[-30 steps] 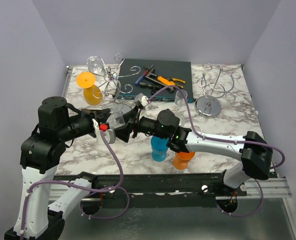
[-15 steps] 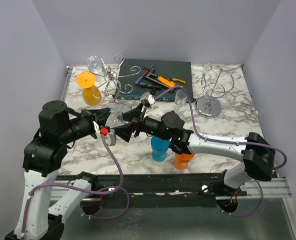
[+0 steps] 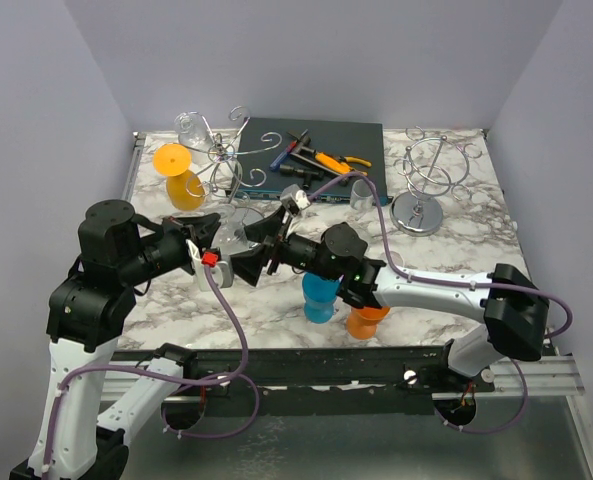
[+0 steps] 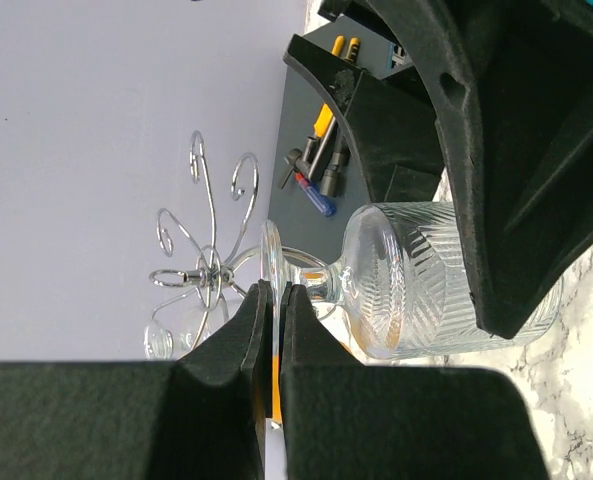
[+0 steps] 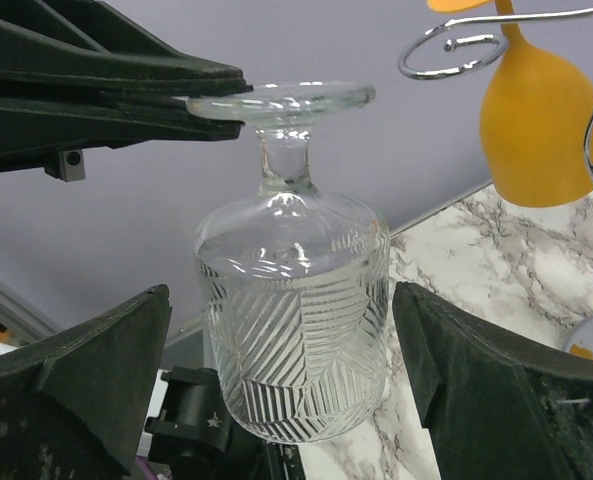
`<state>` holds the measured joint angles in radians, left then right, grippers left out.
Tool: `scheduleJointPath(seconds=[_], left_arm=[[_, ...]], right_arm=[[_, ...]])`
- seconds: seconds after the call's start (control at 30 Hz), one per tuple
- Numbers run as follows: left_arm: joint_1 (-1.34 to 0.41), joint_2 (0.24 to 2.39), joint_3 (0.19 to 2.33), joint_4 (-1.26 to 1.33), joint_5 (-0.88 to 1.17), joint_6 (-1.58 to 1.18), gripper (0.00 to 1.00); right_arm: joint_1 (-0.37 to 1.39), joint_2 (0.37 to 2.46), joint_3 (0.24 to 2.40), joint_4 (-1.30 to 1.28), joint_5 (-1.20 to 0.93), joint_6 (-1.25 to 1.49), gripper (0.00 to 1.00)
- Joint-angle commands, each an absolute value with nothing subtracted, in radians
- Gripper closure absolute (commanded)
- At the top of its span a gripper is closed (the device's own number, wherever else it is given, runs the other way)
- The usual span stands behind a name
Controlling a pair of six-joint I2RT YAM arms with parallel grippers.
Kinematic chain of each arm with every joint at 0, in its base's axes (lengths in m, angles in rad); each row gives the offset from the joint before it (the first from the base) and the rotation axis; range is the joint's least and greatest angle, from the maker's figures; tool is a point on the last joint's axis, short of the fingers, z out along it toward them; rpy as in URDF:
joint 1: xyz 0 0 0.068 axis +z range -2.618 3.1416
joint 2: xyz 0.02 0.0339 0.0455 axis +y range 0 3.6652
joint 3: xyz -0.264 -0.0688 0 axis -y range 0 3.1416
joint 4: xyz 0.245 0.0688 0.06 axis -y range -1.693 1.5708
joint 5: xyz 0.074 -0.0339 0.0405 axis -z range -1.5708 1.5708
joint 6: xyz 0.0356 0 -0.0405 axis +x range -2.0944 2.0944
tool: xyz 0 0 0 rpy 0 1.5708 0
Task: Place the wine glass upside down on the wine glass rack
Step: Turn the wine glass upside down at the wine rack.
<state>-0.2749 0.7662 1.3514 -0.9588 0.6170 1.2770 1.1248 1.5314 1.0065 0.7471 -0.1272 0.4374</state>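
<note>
A clear ribbed wine glass (image 3: 234,238) hangs upside down in mid-air, foot on top. My left gripper (image 4: 275,290) is shut on the thin foot (image 5: 281,100), pinching its rim. My right gripper (image 5: 286,370) is open; its fingers (image 5: 96,370) stand on both sides of the bowl (image 4: 426,290) with a gap on each side. The wire wine glass rack (image 3: 221,160) stands just behind at the back left. An orange glass (image 3: 181,180) and a clear glass (image 3: 188,128) hang on it upside down.
A second wire rack (image 3: 423,185) on a round base stands at the back right. A dark box (image 3: 326,135) with loose tools lies at the back middle. A blue cup (image 3: 321,295) and an orange cup (image 3: 366,320) stand under my right arm.
My right gripper's jaws have spread wider and come off the glass bowl. The glass stays in my left gripper, in nearly the same place.
</note>
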Motion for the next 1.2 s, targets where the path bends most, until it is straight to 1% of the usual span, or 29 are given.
scheduleJointPath(seconds=[0.0, 0.1, 0.17, 0.23, 0.37, 0.43, 0.5, 0.57, 0.6, 0.63, 0.7, 0.73, 0.77, 0.8, 0.9, 0.97, 1.03, 1.17], left_arm=[[-0.275, 0.764, 1.383, -0.872, 0.624, 1.257, 1.0], [-0.274, 0.765, 1.388, -0.861, 0.626, 1.238, 1.0], [-0.274, 0.763, 1.386, -0.861, 0.627, 1.236, 1.0], [-0.275, 0.759, 1.382, -0.861, 0.627, 1.236, 1.0], [-0.275, 0.752, 1.374, -0.862, 0.632, 1.225, 1.0], [-0.273, 0.747, 1.369, -0.862, 0.64, 1.219, 1.0], [-0.274, 0.742, 1.364, -0.861, 0.644, 1.218, 1.0], [-0.273, 0.744, 1.362, -0.861, 0.638, 1.219, 1.0], [-0.275, 0.745, 1.365, -0.861, 0.634, 1.218, 1.0], [-0.274, 0.748, 1.367, -0.861, 0.63, 1.215, 1.0], [-0.274, 0.75, 1.371, -0.861, 0.625, 1.209, 1.0], [-0.274, 0.75, 1.37, -0.857, 0.623, 1.201, 0.87], [-0.275, 0.748, 1.37, -0.855, 0.622, 1.189, 0.72], [-0.274, 0.746, 1.368, -0.849, 0.62, 1.179, 0.57], [-0.274, 0.741, 1.367, -0.815, 0.604, 1.128, 0.41], [-0.274, 0.749, 1.384, -0.805, 0.591, 1.086, 0.23], [-0.274, 0.763, 1.411, -0.805, 0.577, 1.048, 0.15], [-0.275, 0.792, 1.459, -0.792, 0.543, 0.961, 0.11]], right_arm=[[1.131, 1.568, 1.007, 0.743, -0.103, 0.444, 0.0], [1.131, 1.583, 1.019, 0.725, -0.107, 0.453, 0.03], [1.131, 1.579, 1.01, 0.749, -0.109, 0.454, 0.07], [1.131, 1.574, 1.004, 0.768, -0.103, 0.456, 0.12], [1.13, 1.56, 0.985, 0.816, -0.097, 0.451, 0.26], [1.13, 1.553, 0.973, 0.848, -0.093, 0.444, 0.37], [1.13, 1.549, 0.965, 0.863, -0.091, 0.44, 0.51], [1.131, 1.546, 0.954, 0.873, -0.08, 0.434, 0.73], [1.129, 1.546, 0.946, 0.877, -0.067, 0.43, 0.8], [1.129, 1.544, 0.94, 0.881, -0.054, 0.425, 0.87], [1.129, 1.543, 0.931, 0.89, -0.026, 0.405, 0.94], [1.129, 1.545, 0.931, 0.89, -0.018, 0.385, 0.95], [1.129, 1.547, 0.934, 0.887, -0.011, 0.369, 0.99], [1.129, 1.551, 0.941, 0.883, -0.007, 0.345, 1.0], [1.129, 1.572, 0.974, 0.866, -0.004, 0.282, 1.0], [1.129, 1.589, 0.996, 0.859, -0.004, 0.246, 1.0], [1.122, 1.603, 1.013, 0.858, -0.004, 0.227, 1.0], [1.107, 1.627, 1.048, 0.86, -0.004, 0.202, 1.0]])
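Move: The clear wine glass hangs upside down with its foot pinched in my left hand, its middle about 3 cm ahead of that hand point, 3 cm right and 6 cm below. From my right hand, already open around the bowl, the bowl's middle is roughly 1 cm ahead and 1 cm left, about level. The rack stands some 17 cm ahead of my right hand and 3 cm left; the hanging yellow glass is about 13 cm ahead and 14 cm left. I lower my open right hand about 2 cm along the bowl, close its fingers and grip the bowl from the right. Only then does my left hand open wide, letting go of the foot and rising some 4 cm, fingertips tipping up, while my right hand carries the glass forward about 2.5 cm towards the rack and another 2 cm down, tilting slightly. ##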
